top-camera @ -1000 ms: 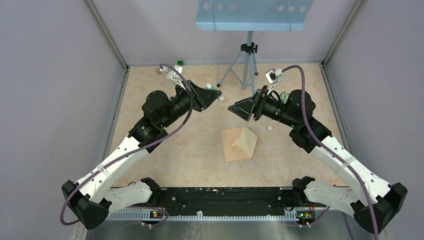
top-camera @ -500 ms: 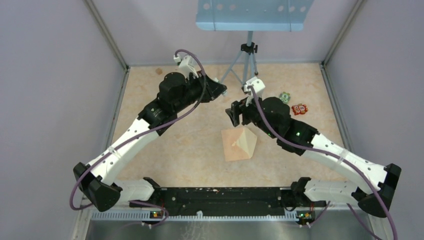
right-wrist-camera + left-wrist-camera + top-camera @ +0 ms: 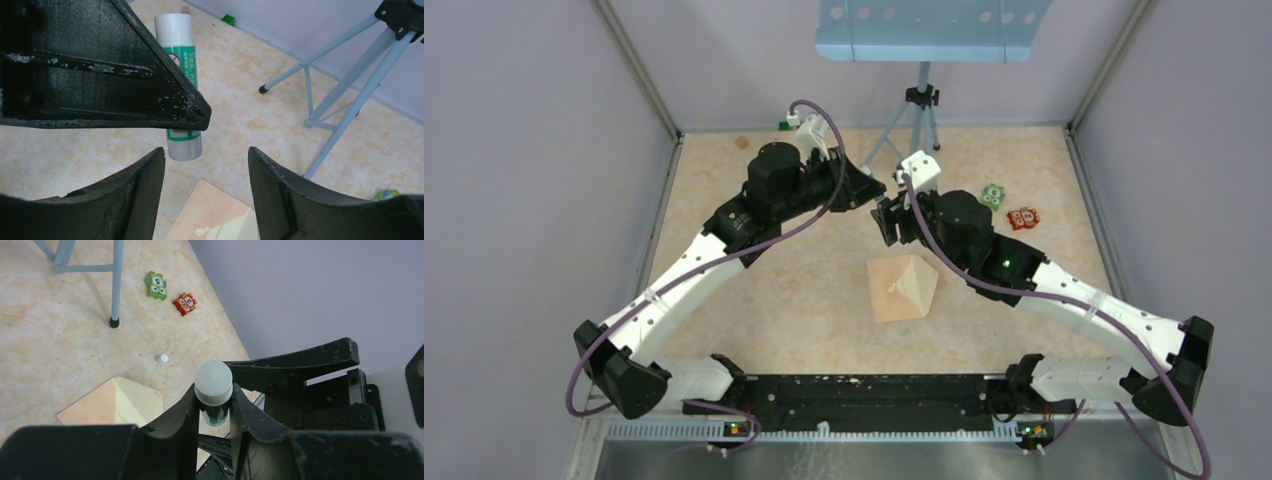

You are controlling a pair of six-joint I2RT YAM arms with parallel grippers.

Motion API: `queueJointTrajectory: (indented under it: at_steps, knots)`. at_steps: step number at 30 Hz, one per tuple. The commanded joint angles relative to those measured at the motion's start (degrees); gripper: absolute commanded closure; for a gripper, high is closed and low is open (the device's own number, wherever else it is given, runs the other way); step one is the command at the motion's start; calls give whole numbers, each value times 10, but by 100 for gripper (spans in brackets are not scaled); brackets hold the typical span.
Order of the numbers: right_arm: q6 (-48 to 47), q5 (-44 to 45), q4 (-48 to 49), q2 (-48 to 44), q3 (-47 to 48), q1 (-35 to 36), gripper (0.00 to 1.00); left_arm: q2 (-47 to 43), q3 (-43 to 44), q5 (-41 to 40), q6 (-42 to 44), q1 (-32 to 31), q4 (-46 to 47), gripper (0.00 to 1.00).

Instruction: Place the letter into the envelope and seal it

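The pinkish-tan envelope [image 3: 889, 291] lies flat mid-table, with the paler cream letter [image 3: 920, 284] over its right part; I cannot tell whether it is tucked in. Both show in the left wrist view, envelope [image 3: 87, 411] and letter [image 3: 136, 399], and in the right wrist view, envelope [image 3: 212, 205] and letter [image 3: 240, 229]. My left gripper [image 3: 876, 190] [image 3: 213, 396] is shut on a green-labelled glue stick with a white cap [image 3: 213, 382] [image 3: 179, 75], held in the air beyond the envelope. My right gripper [image 3: 886, 222] [image 3: 206, 156] is open and empty, facing the stick close by.
A blue-grey tripod [image 3: 914, 130] stands at the back centre under a perforated plate [image 3: 924, 30]. A green toy [image 3: 993, 194] and a red toy [image 3: 1023, 217] lie back right. A tiny white cap [image 3: 161, 358] lies near the envelope. A small green block [image 3: 783, 125] sits by the back wall.
The left gripper carried the glue stick right and toward the centre. The right arm turned its open gripper, close to the stick. The envelope and letter have not moved.
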Motion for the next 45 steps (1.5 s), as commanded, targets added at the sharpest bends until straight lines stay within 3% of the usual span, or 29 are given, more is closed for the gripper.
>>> queueJointTrajectory:
  at_steps: [1, 6, 13, 18, 29, 35, 41, 44, 45]
  knots:
    - [-4, -11, 37, 0, 27, 9, 40, 4, 22, 25, -5, 0, 23, 100]
    - [-4, -13, 43, 4, 27, 8, 51, 1, 16, 36, -9, 0, 28, 100]
    - [38, -28, 35, 9, 40, 8, 85, -18, -14, 39, -17, 0, 63, 100]
    - [115, -104, 49, -8, 36, 9, 94, -47, -62, 40, -6, 0, 140, 100]
    - [244, -281, 141, -60, -2, -8, 95, -132, -157, 82, 37, 0, 287, 100]
    - [316, -461, 247, -76, -43, -60, 95, -169, -189, 136, 44, 0, 350, 100]
    - [381, -582, 328, -65, -53, -75, 95, -188, -201, 170, 49, -1, 373, 100]
    - [369, -580, 308, -71, -48, -75, 89, -191, -203, 166, 48, 0, 376, 100]
    - [346, -560, 279, -77, -42, -75, 81, -192, -202, 156, 50, -1, 369, 100]
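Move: Just beside the right hand's open fingers is the glue stick, its middle about 2 cm to the left and 3 cm above, level fore-and-aft; the left hand already grips it, the stick's middle some 1 cm above that hand's point. The envelope lies flat about 3 cm back, 4 cm to the right and 32 cm below the right hand. A small white cap is on the table roughly 5 cm ahead and 18 cm right of the right hand. Easing about 1 cm left, the right hand closes its fingers on the lower end of the glue stick while the left keeps its grip. Both hands then draw it back some 10 cm and up 8 cm, drifting left. The right fingers swing counter-clockwise some 45 degrees and roll; the left fingers tip up about 30 degrees, bringing the hands face to face. ##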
